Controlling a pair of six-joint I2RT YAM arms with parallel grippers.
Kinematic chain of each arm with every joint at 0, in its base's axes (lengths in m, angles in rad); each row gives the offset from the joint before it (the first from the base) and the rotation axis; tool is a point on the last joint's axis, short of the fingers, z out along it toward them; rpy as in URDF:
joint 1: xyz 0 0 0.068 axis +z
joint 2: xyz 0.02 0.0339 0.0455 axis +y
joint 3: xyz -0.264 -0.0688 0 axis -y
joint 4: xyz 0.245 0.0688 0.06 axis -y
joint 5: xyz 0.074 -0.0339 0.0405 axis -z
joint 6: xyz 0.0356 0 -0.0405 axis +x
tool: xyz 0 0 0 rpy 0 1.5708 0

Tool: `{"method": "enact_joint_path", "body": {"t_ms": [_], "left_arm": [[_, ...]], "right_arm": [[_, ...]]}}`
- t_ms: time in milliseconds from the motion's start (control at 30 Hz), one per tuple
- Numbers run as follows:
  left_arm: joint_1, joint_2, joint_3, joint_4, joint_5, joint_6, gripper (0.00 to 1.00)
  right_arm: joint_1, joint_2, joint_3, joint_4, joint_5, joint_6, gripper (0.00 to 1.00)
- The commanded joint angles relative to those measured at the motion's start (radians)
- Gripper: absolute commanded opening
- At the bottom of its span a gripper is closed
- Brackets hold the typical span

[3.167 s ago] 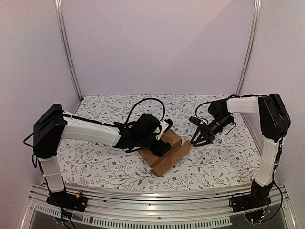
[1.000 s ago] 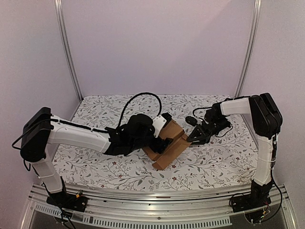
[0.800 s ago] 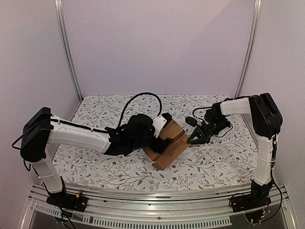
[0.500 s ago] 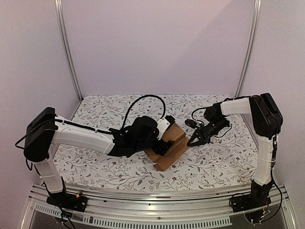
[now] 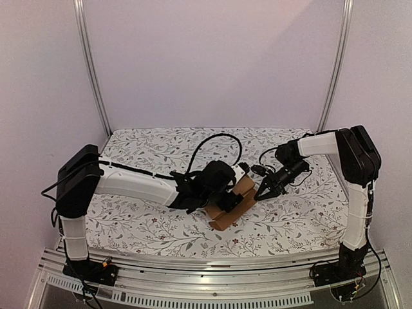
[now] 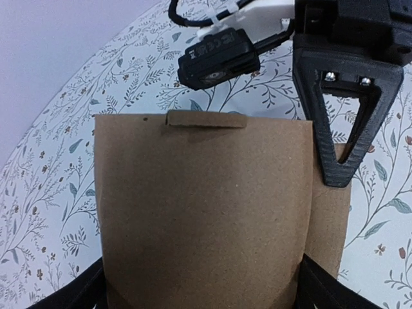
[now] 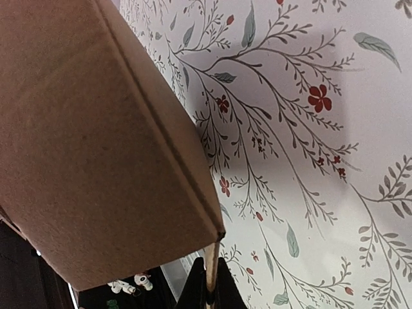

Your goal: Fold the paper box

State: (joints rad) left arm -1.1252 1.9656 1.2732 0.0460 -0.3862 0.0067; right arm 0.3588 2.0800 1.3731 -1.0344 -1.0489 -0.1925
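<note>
The paper box (image 5: 226, 220), plain brown cardboard, lies half folded at the middle of the table. My left gripper (image 5: 229, 199) is over it. In the left wrist view a curved brown panel (image 6: 199, 212) fills the space between the wide-apart fingers (image 6: 322, 293), which stand close against its sides. My right gripper (image 5: 260, 192) is at the box's right end, shut on a thin cardboard flap edge (image 7: 211, 257). The box's side wall (image 7: 84, 161) looms above that right gripper (image 7: 211, 286). A right finger (image 6: 317, 116) shows beyond the panel.
A floral cloth (image 5: 141, 219) covers the table. Two metal posts (image 5: 90, 71) (image 5: 335, 64) rise at the back corners before pale walls. A slotted rail (image 5: 193, 283) runs along the near edge. A black cable (image 5: 219, 138) loops above the left wrist.
My left arm has reached further right over the box, and the box has shifted slightly right. My right gripper has closed on the flap edge and stays there.
</note>
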Motion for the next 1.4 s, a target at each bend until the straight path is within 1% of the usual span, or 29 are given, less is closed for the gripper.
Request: {"method": "enact_joint_path", "body": {"t_ms": [0, 67, 133, 267, 433, 533, 633, 667, 833, 900, 1033, 1200, 1300, 1367], "left_arm": [[-0.024, 0.11, 0.111, -0.172, 0.042, -0.002, 0.85], [-0.022, 0.145, 0.14, -0.216, 0.045, -0.002, 0.85], [-0.022, 0.162, 0.147, -0.221, 0.051, -0.02, 0.85], [-0.022, 0.176, 0.152, -0.222, 0.077, -0.037, 0.85], [-0.022, 0.211, 0.186, -0.269, 0.093, -0.052, 0.85], [-0.015, 0.226, 0.205, -0.302, 0.099, -0.06, 0.85], [-0.001, 0.224, 0.199, -0.309, 0.131, -0.063, 0.85], [0.005, 0.223, 0.196, -0.309, 0.148, -0.059, 0.85], [0.038, 0.208, 0.181, -0.32, 0.222, -0.01, 0.85], [0.052, 0.198, 0.17, -0.318, 0.247, 0.031, 0.84], [0.069, 0.161, 0.122, -0.284, 0.373, 0.132, 0.85], [0.073, 0.15, 0.143, -0.299, 0.545, 0.287, 0.84], [0.071, 0.153, 0.174, -0.312, 0.58, 0.332, 0.85], [0.069, 0.148, 0.19, -0.302, 0.602, 0.36, 0.87]], "right_arm": [[0.011, 0.043, 0.0, 0.032, -0.043, 0.006, 0.0], [0.011, 0.069, 0.002, 0.033, -0.044, 0.011, 0.0], [0.011, 0.088, 0.006, 0.034, -0.025, 0.022, 0.0], [0.01, 0.133, 0.014, 0.041, 0.049, 0.058, 0.0], [0.01, 0.16, 0.02, 0.076, 0.141, 0.142, 0.01], [0.01, 0.168, 0.023, 0.071, 0.141, 0.163, 0.11], [-0.006, 0.146, 0.012, 0.043, 0.142, 0.137, 0.22], [-0.018, 0.131, 0.004, 0.035, 0.149, 0.13, 0.25], [-0.093, 0.025, -0.039, 0.009, 0.235, 0.082, 0.52], [-0.116, -0.036, -0.054, 0.002, 0.278, 0.068, 0.58], [-0.144, -0.136, -0.052, -0.013, 0.363, 0.022, 0.61], [-0.15, -0.292, -0.07, -0.011, 0.328, -0.083, 0.62], [-0.15, -0.373, -0.087, 0.005, 0.343, -0.14, 0.63], [-0.149, -0.398, -0.096, 0.0, 0.349, -0.191, 0.63]]}}
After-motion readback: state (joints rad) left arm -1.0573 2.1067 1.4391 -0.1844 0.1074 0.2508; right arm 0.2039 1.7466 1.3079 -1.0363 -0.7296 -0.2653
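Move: The left gripper still straddles the paper box with wide-open fingers; the box's middle is practically at its hand point, some 2 cm below and 1 cm back. The table spot for the box lies about 10 cm under that hand, 4 cm back and 2 cm to its right. The right gripper still pinches the box's right edge, with the box's middle about 8 cm to its left, 2 cm back and roughly level. Lower the straddled paper box with both grippers, about 5 cm, towards the table, then open the right fingers to let go of its edge and draw that hand away to the right, up and slightly forward. As the right hand leaves, keep the left fingers astride the box and swing it some 25 degrees clockwise while drawing it about 4 cm back. ##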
